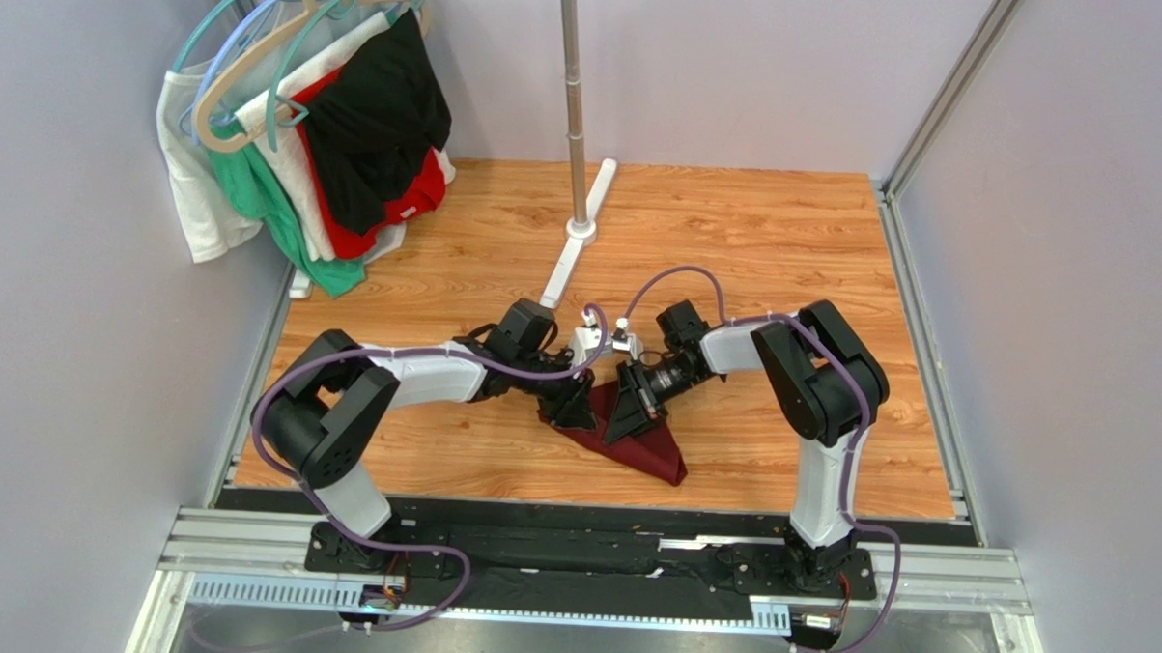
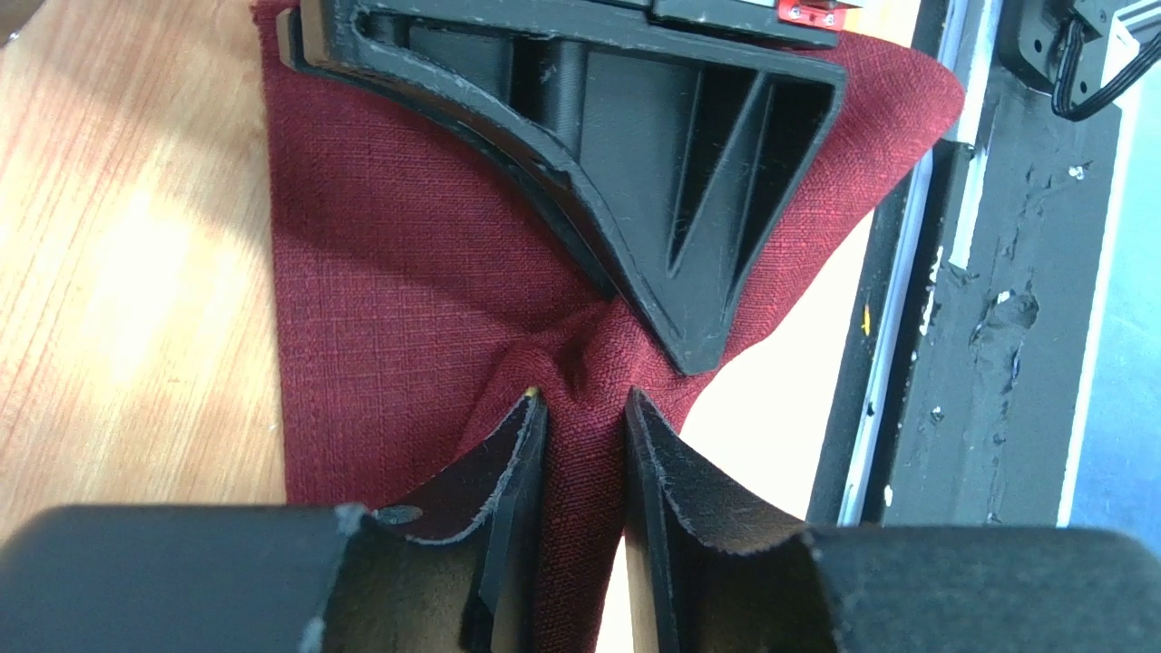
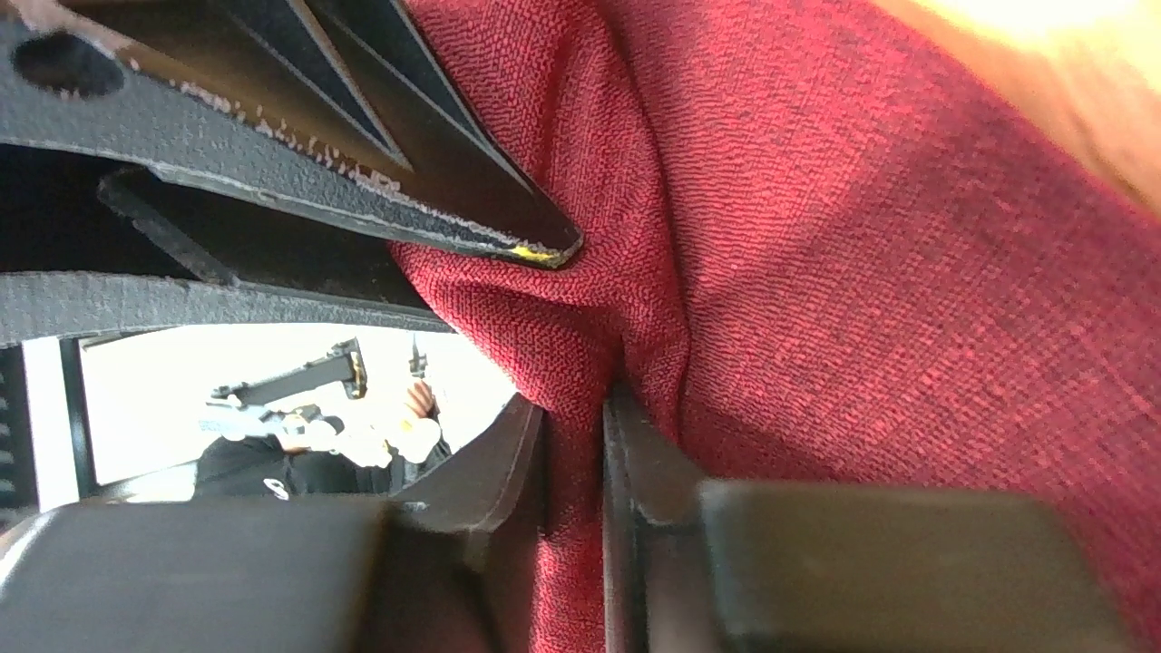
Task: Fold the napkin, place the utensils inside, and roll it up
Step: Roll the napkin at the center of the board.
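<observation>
The dark maroon napkin (image 1: 652, 448) lies bunched into a small folded wedge on the wooden table, near the front middle. Both grippers meet nose to nose at its back edge. My left gripper (image 1: 570, 403) is shut on a raised ridge of the napkin (image 2: 395, 272), and the cloth fills the gap of the left gripper (image 2: 586, 408). My right gripper (image 1: 631, 401) pinches a fold of the napkin (image 3: 886, 272) in the narrow slot of the right gripper (image 3: 575, 408). The utensils are hidden in every view.
Garments on hangers (image 1: 318, 129) hang at the back left. A metal pole (image 1: 571, 65) rises from a white base (image 1: 584, 218) at the back middle. Grey walls close both sides, and a black-and-aluminium rail (image 1: 593, 559) runs along the front edge.
</observation>
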Controlling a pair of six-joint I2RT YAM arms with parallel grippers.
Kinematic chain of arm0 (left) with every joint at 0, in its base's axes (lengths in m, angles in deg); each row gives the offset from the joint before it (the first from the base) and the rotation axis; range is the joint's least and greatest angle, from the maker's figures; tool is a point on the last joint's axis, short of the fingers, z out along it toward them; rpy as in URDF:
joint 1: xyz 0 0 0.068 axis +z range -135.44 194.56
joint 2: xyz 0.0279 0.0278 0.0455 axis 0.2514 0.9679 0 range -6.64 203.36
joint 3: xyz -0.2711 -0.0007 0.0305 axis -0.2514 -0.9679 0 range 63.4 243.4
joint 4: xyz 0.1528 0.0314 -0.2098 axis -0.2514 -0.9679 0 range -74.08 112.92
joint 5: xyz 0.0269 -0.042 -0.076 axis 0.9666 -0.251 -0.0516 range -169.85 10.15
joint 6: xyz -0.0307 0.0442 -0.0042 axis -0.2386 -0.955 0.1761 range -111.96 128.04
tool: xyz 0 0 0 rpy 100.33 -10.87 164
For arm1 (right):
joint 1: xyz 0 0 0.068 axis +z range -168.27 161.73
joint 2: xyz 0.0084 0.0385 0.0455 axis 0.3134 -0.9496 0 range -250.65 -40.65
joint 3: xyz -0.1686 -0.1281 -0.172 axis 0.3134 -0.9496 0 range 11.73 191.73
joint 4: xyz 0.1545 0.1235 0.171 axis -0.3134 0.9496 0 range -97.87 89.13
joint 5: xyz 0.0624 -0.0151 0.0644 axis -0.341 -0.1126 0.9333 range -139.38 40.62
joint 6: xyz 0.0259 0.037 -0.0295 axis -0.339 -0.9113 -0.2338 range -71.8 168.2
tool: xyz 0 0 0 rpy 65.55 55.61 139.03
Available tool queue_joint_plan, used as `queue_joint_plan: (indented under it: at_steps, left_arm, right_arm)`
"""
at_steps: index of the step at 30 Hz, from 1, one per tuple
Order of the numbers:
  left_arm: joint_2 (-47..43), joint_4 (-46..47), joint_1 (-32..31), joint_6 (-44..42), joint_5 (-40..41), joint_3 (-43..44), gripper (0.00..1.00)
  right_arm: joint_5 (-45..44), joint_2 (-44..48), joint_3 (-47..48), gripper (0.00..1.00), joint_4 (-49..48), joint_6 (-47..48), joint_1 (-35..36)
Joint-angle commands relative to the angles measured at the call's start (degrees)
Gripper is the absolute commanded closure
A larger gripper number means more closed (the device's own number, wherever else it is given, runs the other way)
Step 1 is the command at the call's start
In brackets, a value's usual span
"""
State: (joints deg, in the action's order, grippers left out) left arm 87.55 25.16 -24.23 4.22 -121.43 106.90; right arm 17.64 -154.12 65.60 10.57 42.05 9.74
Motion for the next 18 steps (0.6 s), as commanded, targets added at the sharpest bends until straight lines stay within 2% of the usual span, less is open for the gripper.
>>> queue_joint_plan:
  at_steps: [1, 2, 7, 13, 18]
  left_arm:
    - [2.2, -3.5, -0.4, -1.4, 1.1, 1.8, 0.7]
    - [2.7, -3.9, -0.3, -1.4, 1.1, 2.0, 0.7]
    - [3.6, -4.9, -0.4, -1.9, 0.9, 3.1, 0.72]
    - [4.8, -5.3, -0.4, -2.0, 0.9, 4.0, 0.72]
    - [5.8, -6.2, -0.3, -1.6, 0.4, 5.0, 0.71]
  right_arm:
    - [-2.6, 2.5, 0.9, 0.65, -0.2, 0.5, -0.4]
    - [-3.6, 4.3, 0.6, 0.5, -0.2, 0.0, -0.5]
    - [-9.5, 11.4, -0.3, 0.33, 0.8, -2.6, -1.9]
    - [-23.8, 23.7, -4.4, 0.29, 4.4, -8.2, -7.9]
    - [-40.9, 37.0, -9.4, 0.29, 8.4, -12.9, -10.1]
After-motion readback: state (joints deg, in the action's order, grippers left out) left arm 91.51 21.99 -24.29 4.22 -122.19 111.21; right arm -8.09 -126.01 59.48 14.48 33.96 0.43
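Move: Both hands are already on the rolled napkin, their pinch points some 6 or 7 cm apart. The napkin's middle is about 6 cm to the right of the left hand, 1 cm back and 2 cm below it; from the right hand it is roughly 1 cm ahead, level sideways and 1 cm below. The napkin's right corner is some 6 cm back and 8 cm to the right of the right hand; the stand foot's near end is about 18 cm ahead and 11 cm to its left. The right hand opens its fingers wide to let go of the napkin, first rising off it, then swinging forward and to the right in a quickening arc: about 7 cm to the right, 6 cm forward and 5 cm up, while the wrist turns some 30 degrees in all, clockwise with the fingertips dipping more downward. The left hand all but stays in place, its fingers keeping the roll pinched beside the spot the right hand leaves. ##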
